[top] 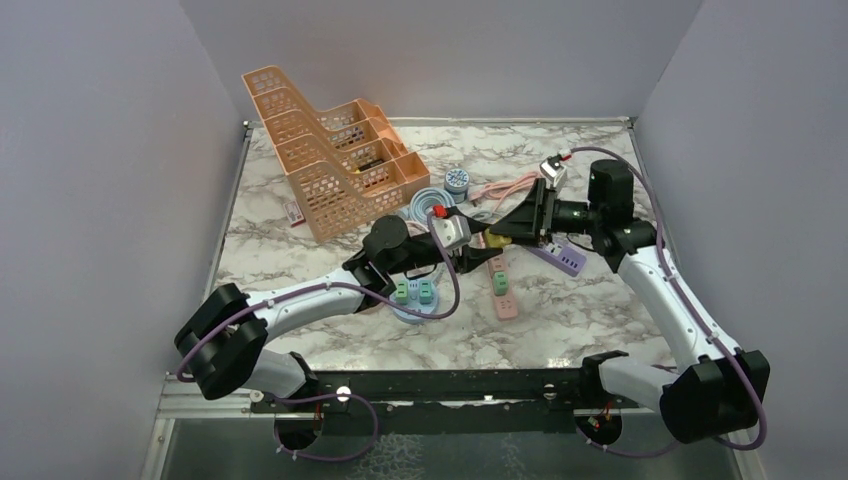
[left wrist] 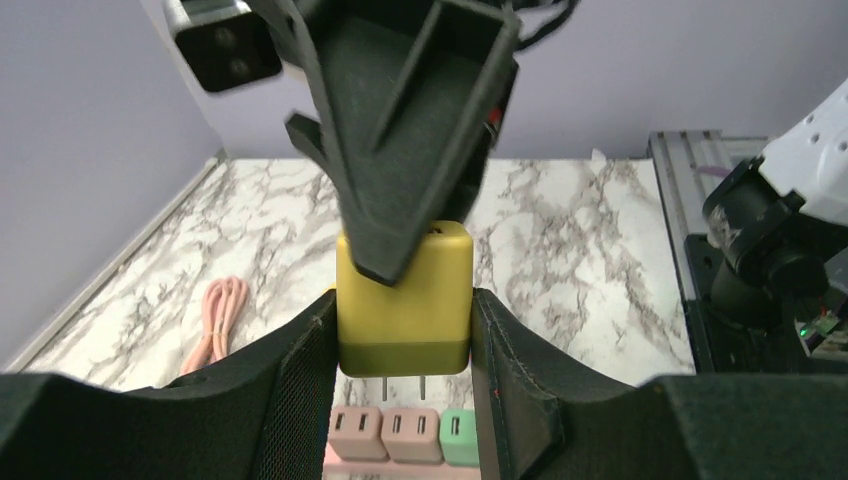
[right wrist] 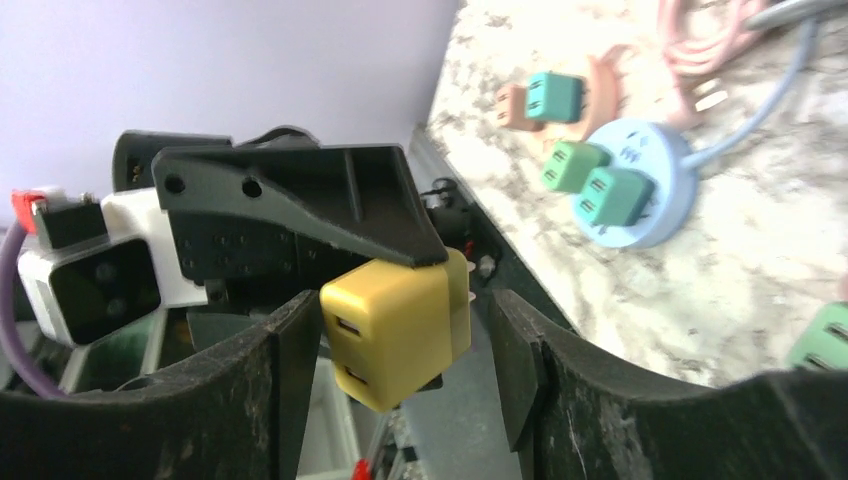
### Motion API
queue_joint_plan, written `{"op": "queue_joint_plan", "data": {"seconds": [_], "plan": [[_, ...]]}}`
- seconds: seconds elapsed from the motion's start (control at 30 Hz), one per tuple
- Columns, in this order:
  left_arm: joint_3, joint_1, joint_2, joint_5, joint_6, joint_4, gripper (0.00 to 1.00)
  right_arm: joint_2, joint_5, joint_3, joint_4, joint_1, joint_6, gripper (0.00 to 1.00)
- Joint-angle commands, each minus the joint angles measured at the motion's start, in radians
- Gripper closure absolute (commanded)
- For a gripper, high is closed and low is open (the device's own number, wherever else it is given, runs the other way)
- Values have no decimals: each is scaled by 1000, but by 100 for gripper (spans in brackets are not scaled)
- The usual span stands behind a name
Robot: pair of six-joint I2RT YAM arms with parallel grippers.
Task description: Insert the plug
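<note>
The plug (left wrist: pixel 404 300) is a yellow cube with two metal prongs. It hangs in the air above the pink power strip (left wrist: pixel 385 436), prongs pointing toward it. My left gripper (left wrist: pixel 403 340) is shut on its two sides. The right gripper (right wrist: pixel 405 335) is open around the same plug (right wrist: pixel 390 325), with a gap at each pad. In the top view both grippers meet at the plug (top: pixel 497 239) mid-table, above the pink strip (top: pixel 501 285). The strip holds two pink adapters and a green one.
An orange tiered rack (top: pixel 320 150) stands at the back left. A round blue power strip (top: pixel 415 300) with green plugs lies under the left arm. A purple strip (top: pixel 565 260) lies beneath the right gripper, and a pink cable (top: pixel 500 188) lies behind it.
</note>
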Motion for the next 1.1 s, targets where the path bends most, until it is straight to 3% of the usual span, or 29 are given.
{"op": "queue_joint_plan", "data": {"seconds": [0.0,0.4,0.63,0.83,0.93,1.0,1.07], "plan": [[-42,-4,-25,-36,87,-53,80,55,209,117,-359,4,-324,38],[-30,-4,27,-33,139,-177,82,101,289,56,-393,22,-435,45],[4,-4,59,-3,157,-220,82,141,307,45,-338,126,-380,49],[-3,-4,57,-3,155,-225,82,129,341,35,-321,138,-358,76],[-20,-4,42,20,160,-224,82,111,369,35,-322,138,-371,84],[-33,-4,33,16,152,-225,75,105,387,32,-322,139,-380,91],[-47,-4,18,-22,116,-225,50,94,421,29,-330,139,-399,96]]}}
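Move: The yellow plug sits in the left hand's closed fingers, its middle about 1 cm to that hand's right. From the opened right hand it lies level, some 1 cm back and 1 cm left, between the fingers. From the right hand, the pink strip's middle is about 2 cm back, 4 cm right and 19 cm below; the blue round socket 9 cm back and 16 cm left, the purple strip 3 cm ahead and 15 cm right, both at table height. Both hands sink about 9.5 cm, tipping fingers downward; the left keeps the yellow plug while the right re-pinches it. ##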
